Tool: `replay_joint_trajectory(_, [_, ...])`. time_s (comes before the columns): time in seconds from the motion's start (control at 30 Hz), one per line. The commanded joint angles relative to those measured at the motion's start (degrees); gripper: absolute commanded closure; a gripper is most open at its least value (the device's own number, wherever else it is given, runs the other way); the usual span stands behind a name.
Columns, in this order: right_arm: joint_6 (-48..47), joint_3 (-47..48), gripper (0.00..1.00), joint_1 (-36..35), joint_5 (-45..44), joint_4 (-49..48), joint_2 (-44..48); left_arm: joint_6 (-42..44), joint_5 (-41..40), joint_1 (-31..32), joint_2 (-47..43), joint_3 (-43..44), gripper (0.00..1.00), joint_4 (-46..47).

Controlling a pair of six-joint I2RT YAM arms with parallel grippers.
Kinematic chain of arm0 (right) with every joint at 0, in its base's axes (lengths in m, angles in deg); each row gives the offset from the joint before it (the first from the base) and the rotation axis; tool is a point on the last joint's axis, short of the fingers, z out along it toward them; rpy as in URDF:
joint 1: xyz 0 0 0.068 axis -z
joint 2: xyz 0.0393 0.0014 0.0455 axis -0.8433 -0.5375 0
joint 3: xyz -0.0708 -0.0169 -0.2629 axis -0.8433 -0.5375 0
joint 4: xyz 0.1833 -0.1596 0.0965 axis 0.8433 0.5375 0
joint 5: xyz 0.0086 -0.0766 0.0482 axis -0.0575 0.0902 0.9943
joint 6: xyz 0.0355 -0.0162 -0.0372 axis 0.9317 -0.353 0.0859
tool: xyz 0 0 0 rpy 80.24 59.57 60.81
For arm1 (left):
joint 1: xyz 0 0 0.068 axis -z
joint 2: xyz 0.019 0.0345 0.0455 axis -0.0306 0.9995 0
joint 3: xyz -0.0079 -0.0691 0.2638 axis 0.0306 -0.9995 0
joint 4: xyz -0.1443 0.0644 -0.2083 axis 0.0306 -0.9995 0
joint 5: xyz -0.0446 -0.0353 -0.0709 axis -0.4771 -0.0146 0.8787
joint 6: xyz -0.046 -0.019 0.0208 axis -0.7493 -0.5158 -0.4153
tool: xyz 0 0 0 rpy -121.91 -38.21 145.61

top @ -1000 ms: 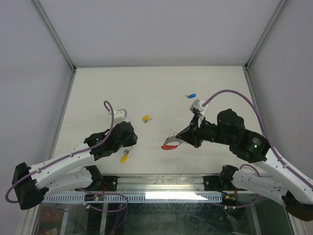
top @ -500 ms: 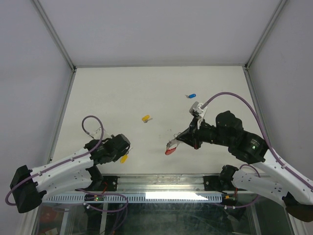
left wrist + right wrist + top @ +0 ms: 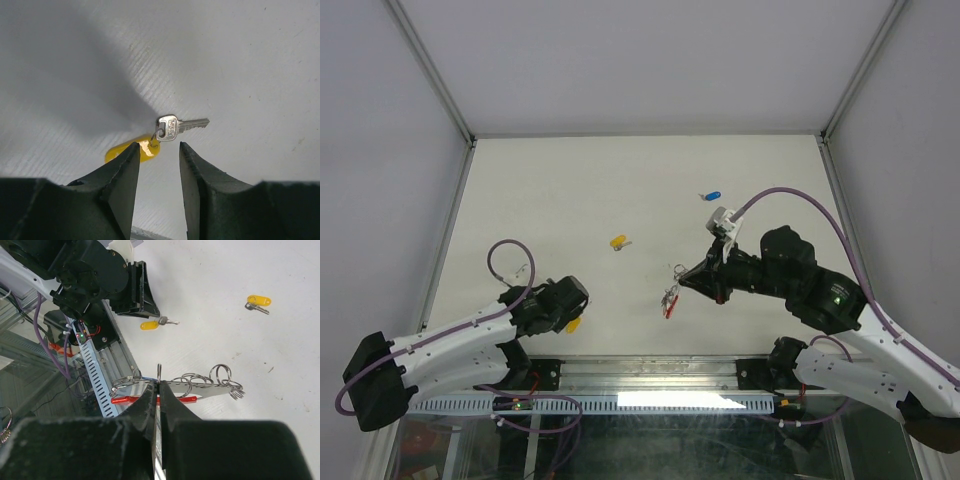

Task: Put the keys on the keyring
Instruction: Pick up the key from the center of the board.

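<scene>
My right gripper (image 3: pixel 688 284) is shut on one ring of the keyring (image 3: pixel 670 298), a grey metal strip with several rings (image 3: pixel 210 382) and a red plastic strip (image 3: pixel 125 400), and holds it above the table. My left gripper (image 3: pixel 159 147) is open and low over a yellow-tagged key (image 3: pixel 172 127); the key lies just beyond its fingertips, near the table's front edge (image 3: pixel 574 324). A second yellow-tagged key (image 3: pixel 618 242) lies mid-table and also shows in the right wrist view (image 3: pixel 257 301). A blue-tagged key (image 3: pixel 712 195) lies farther back.
The white table (image 3: pixel 570 190) is walled by grey panels on three sides. A metal rail (image 3: pixel 650 400) and cable duct run along the near edge, close behind the left gripper. The left arm's purple cable (image 3: pixel 505 265) loops above its wrist.
The left gripper has drawn back toward the near edge and now sits low at the yellow key. The right gripper has turned the keyring, so the red strip hangs more upright.
</scene>
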Motion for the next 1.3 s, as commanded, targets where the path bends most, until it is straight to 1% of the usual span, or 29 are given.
replay_joint_trajectory(0.0, [0.3, 0.1, 1.0, -0.2, 1.0, -4.6, 0.4, -0.7, 1.5, -0.2, 1.6, -0.8, 0.64, 4.1])
replay_joint_trajectory(0.17, [0.6, 0.1, 1.0, -0.2, 1.1, -4.6, 0.5, 0.1, 1.9, -0.2, 2.4, -1.8, 0.65, 6.3])
replay_joint_trajectory(0.4, [0.8, -0.2, 1.0, -0.1, 1.4, -4.7, 0.6, 0.3, 2.5, -0.2, 2.8, -3.0, 0.71, 8.4])
replay_joint_trajectory(0.7, [0.9, -0.3, 1.0, -0.2, 1.3, -4.7, 0.7, 0.2, 2.2, -0.2, 3.5, -3.4, 0.77, 8.5])
replay_joint_trajectory(0.87, [0.9, -0.3, 1.0, -0.2, 1.3, -4.6, 0.7, -0.2, 1.9, -0.2, 3.8, -3.7, 0.84, 8.5])
replay_joint_trajectory(1.13, [1.1, -0.5, 1.0, -0.2, 1.2, -4.5, 0.7, -0.4, 1.6, -0.2, 3.5, -4.1, 0.88, 8.5])
replay_joint_trajectory(1.27, [1.0, -0.5, 1.0, -0.1, 1.4, -4.5, 0.7, 0.3, 1.1, -0.2, 3.1, -4.1, 0.93, 8.5])
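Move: The wire loop joining the key to its yellow tag lies about 3 cm below the left gripper, some 1 cm to its right and level fore and aft. The tag's middle is about 2 cm back and 1 cm left of the gripper; the key's blade is 3 cm ahead and 3 cm right. Another yellow-tagged key lies some 18 cm ahead and 10 cm right. From the right gripper the loop is about 19 cm left, 2 cm ahead and 27 cm below. Lower the left gripper about 2 cm, easing roughly 1 cm to the right as it sinks onto the loop between the yellow tag and the key. Keep the fingers' slant as it is. Start closing them partway down and finish nearly shut, pinching the wire loop between the fingertips. ##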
